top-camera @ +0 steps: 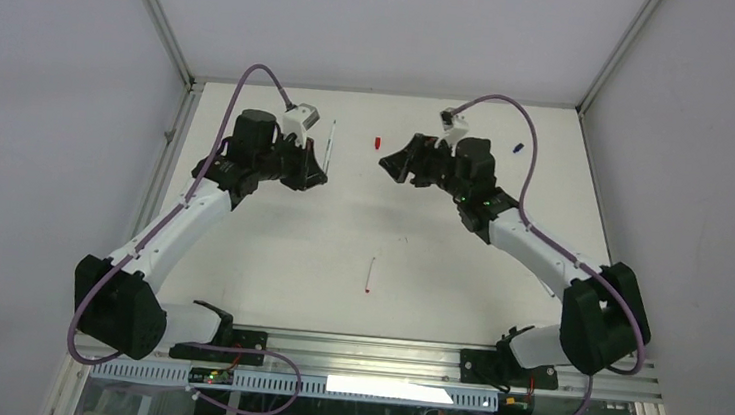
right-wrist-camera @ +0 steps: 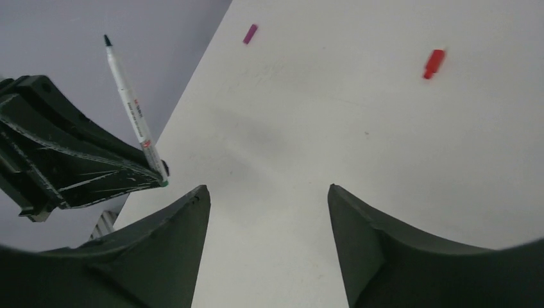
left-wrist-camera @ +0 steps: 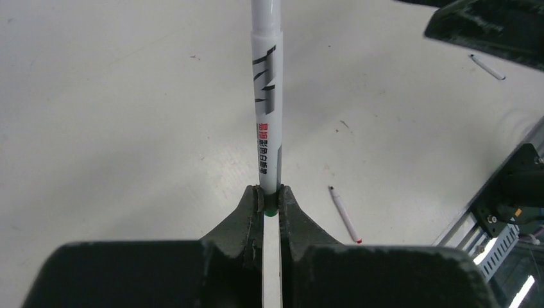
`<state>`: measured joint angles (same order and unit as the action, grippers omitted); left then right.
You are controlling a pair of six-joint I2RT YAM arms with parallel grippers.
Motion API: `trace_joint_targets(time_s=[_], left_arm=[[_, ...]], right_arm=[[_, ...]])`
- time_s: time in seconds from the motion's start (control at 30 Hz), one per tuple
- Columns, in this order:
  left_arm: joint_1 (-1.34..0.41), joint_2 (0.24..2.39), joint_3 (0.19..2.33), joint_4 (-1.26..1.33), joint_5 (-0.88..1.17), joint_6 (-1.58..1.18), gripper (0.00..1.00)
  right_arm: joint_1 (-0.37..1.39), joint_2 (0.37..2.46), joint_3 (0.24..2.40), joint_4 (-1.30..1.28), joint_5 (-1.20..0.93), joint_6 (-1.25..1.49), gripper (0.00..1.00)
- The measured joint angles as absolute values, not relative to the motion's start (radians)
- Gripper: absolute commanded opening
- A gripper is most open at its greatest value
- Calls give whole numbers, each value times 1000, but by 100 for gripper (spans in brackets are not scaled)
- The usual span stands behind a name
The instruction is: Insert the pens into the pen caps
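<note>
My left gripper is shut on the green end of a white pen and holds it above the table; in the top view the gripper is just left of centre with the pen. My right gripper is open and empty and faces the left one. A red cap lies between them, towards the back, also in the right wrist view. A magenta cap lies further off. A blue cap lies at the far right. A red-tipped pen lies mid-table.
A third pen lies on the table beyond the right arm, as seen from the left wrist. The red-tipped pen shows there too. Grey walls stand on the left, right and back, and a metal rail runs along the near edge.
</note>
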<state>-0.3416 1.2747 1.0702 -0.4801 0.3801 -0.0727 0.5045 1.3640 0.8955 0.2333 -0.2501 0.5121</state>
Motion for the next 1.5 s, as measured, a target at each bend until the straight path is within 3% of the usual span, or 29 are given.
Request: trace_joint_targets(time_s=[0.27,1.1,1.5], left_arm=[[-348,1284,1024,-405,485,-98,0],[-347,1270,982,-191,504,-181,0],[-348,1262,939,-163,533,-214,0]], right_arm=[[614,1506,1018,323,-351,513,54],[690,1644,1119,413,-449,500,47],[701,1674,1124,489,-450,503,38]])
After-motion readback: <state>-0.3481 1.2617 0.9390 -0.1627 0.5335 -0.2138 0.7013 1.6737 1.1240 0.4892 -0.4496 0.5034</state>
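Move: The white pen with the green end is held by that end in the left gripper, tip upward, its middle roughly 5 cm above the left hand and 2 cm ahead. The right gripper waits open 18 cm to the left hand's right, 4 cm ahead, 2 cm higher. From the right hand, that pen's middle is about 18 cm left, 2 cm back, 3 cm up; 21 cm below lie the red cap, 18 cm ahead and 4 cm left, and the red pen, 19 cm back and 3 cm left. Sweep the right gripper left about 13 cm to the green-ended pen, drifting slightly back and up and swinging the wrist some 20 degrees counter-clockwise; narrow its fingers to roughly half their gap so they straddle the pen's lower part without clamping. Keep the left fingers pinching the green end, ease that hand about 3 cm right to meet the right gripper, and roll it slightly, right side rising. ##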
